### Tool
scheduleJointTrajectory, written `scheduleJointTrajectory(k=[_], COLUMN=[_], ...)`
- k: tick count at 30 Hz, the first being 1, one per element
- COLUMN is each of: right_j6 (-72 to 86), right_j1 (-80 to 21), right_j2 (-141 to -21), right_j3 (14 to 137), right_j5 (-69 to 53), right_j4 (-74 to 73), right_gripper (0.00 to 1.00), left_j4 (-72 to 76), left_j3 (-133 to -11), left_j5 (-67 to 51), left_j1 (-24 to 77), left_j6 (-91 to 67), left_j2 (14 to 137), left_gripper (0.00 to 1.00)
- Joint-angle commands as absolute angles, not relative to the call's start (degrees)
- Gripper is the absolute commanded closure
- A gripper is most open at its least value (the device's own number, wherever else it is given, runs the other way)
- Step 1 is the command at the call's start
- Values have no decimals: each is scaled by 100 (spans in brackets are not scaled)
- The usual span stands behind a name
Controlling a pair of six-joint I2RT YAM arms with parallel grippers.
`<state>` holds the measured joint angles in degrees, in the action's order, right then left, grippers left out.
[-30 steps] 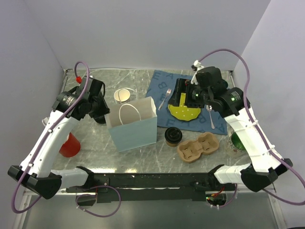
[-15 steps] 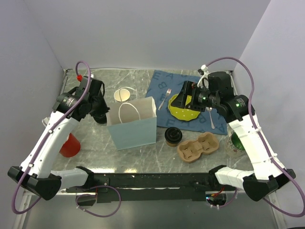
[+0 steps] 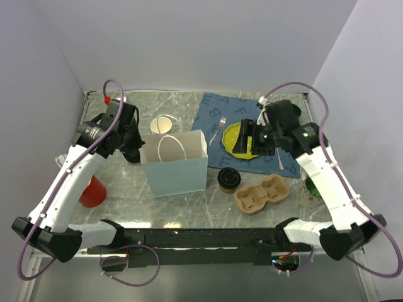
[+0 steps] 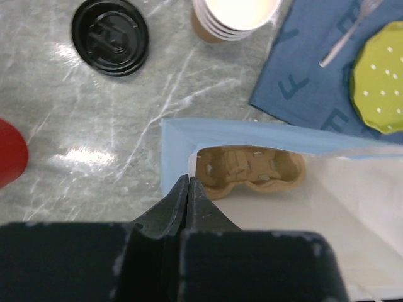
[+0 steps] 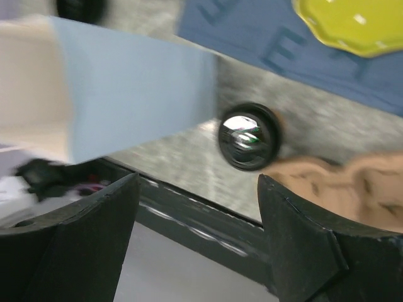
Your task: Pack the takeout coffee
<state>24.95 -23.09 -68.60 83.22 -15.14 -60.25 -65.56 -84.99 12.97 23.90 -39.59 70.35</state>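
Note:
The takeout coffee [image 3: 228, 178], a brown cup under a black lid, stands just right of the light blue paper bag [image 3: 175, 165]. In the right wrist view the coffee [image 5: 249, 137] sits ahead of my right gripper [image 5: 198, 179], beyond its wide-open, empty fingertips. From above, my right gripper [image 3: 247, 138] hangs over the yellow plate [image 3: 236, 138], well behind the cup. My left gripper [image 4: 189, 179] is shut on the bag's left rim [image 4: 176, 135], and a cardboard carrier [image 4: 249, 173] shows inside the bag. The left gripper [image 3: 135, 151] is at the bag's left edge.
A second cardboard carrier [image 3: 261, 195] lies right of the coffee. The blue cloth [image 3: 214, 113] holds the plate and a fork [image 3: 218, 129]. Stacked cream cups [image 3: 164, 126] and a loose black lid [image 4: 110, 34] sit behind the bag. A red cup [image 3: 93, 190] is at left, a green mug [image 3: 313, 187] at right.
My left gripper has closed at the bag's left rim. My right arm has swung and tipped over the plate, and its jaws have narrowed slightly.

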Motion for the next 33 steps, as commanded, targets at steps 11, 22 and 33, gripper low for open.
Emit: scheduleJointTrajectory(k=[11, 22, 33], right_j6=[2514, 2610, 2733], right_j1=[-3252, -3252, -3252], right_j2=[-7286, -6715, -6891], right_j3=[7444, 6926, 6707], right_j5=[-281, -431, -237], right_j4=[-6144, -5792, -5600], right_gripper=[16, 15, 13], left_j4=[-3402, -2927, -2910], left_j3=[-6461, -5485, -5098], left_j5=[-659, -1397, -1793], left_j1=[2364, 2364, 2364], left_j6=[-2786, -2672, -1900], left_j2=[4580, 3455, 2876], left_gripper=[99, 99, 99])
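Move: The left fingers already pinch the blue bag's left rim. The bag's middle lies about 12 cm right of that hand, 3 back and 10 below; the black lids are about 7 ahead and 4 left, the paper cups 13 ahead and 9 right. From the right hand, the lidded coffee is about level, 5 left and 20 below, with the egg-box-like carrier 3 back and 7 right, and the yellow plate 17 ahead and 1 right. Left, still pinching the bag, draws 8 cm back and rightward; open right sinks 9 cm towards the coffee. ##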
